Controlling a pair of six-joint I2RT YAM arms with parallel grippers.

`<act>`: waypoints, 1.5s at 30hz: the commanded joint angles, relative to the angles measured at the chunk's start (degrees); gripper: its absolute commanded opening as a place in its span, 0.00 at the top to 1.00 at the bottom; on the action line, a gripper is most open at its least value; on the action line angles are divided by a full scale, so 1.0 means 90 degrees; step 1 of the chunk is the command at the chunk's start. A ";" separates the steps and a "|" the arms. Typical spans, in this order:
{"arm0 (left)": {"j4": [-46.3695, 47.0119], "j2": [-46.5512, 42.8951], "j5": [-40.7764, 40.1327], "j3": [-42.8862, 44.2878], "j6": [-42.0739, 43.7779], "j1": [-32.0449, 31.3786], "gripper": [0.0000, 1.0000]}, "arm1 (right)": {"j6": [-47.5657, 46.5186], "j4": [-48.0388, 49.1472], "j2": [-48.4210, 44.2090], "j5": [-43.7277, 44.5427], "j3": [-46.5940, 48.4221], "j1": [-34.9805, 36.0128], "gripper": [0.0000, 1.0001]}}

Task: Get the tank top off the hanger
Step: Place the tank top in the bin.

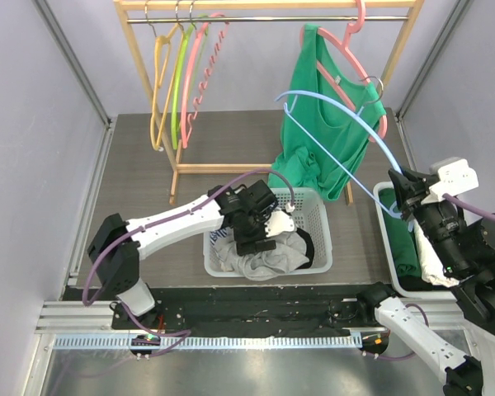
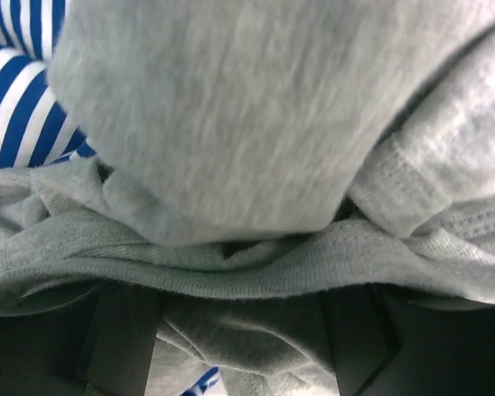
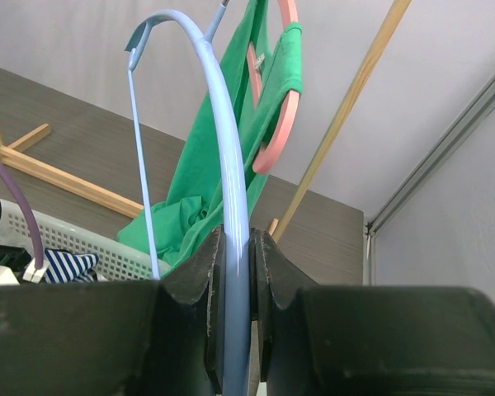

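My right gripper [image 1: 398, 191] [image 3: 231, 272] is shut on the rod of a bare light-blue hanger [image 1: 346, 115] [image 3: 223, 148], held up at the right and arching toward the rack. Over the white basket [image 1: 318, 214], my left gripper [image 1: 256, 235] [image 2: 239, 346] stands open, its dark fingers [image 2: 120, 338] apart with folds of a grey knit garment [image 1: 268, 262] [image 2: 247, 124] lying loose between and in front of them. A green tank top [image 1: 326, 124] [image 3: 194, 173] hangs from a pink hanger [image 1: 346, 54] [image 3: 279, 124] on the rail, its lower part draped toward the basket.
The wooden rack [image 1: 264, 7] carries yellow, green and pink bare hangers [image 1: 181, 74] at the left. A blue-and-white striped garment [image 2: 16, 91] [image 3: 66, 266] also lies in the basket. A second bin [image 1: 388, 247] with green cloth sits at the right, beside the right arm.
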 commanded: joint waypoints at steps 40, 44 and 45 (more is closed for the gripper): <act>-0.0939 -0.0922 -0.0753 0.2295 -0.0658 -0.0149 0.00 | 0.0404 0.0427 0.2115 -0.0356 0.1600 -0.0003 0.99; -0.1203 -0.1020 -0.1104 0.3097 -0.0600 -0.0149 0.00 | 0.0335 0.0495 0.2398 -0.0542 0.1873 -0.0003 0.99; -0.1232 -0.1049 -0.1231 0.3235 -0.0590 -0.0149 0.00 | 0.0306 0.0495 0.2457 -0.0581 0.1941 -0.0003 0.99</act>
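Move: The gray tank top lies bunched in the bin right under the left fingers, its middle about 2 cm to their right and 3 cm below. The striped top shows some 10 cm left and 5 ahead, the black one about 14 cm right and level. From the right hand, still gripping the blue hanger, the rail's free stretch is roughly 28 cm ahead and 19 left, the green top some 26 ahead and 8 left. Left fingers push cloth about 5 cm right-down, open wide, then rise 20 cm; right carries hanger forward-left. ##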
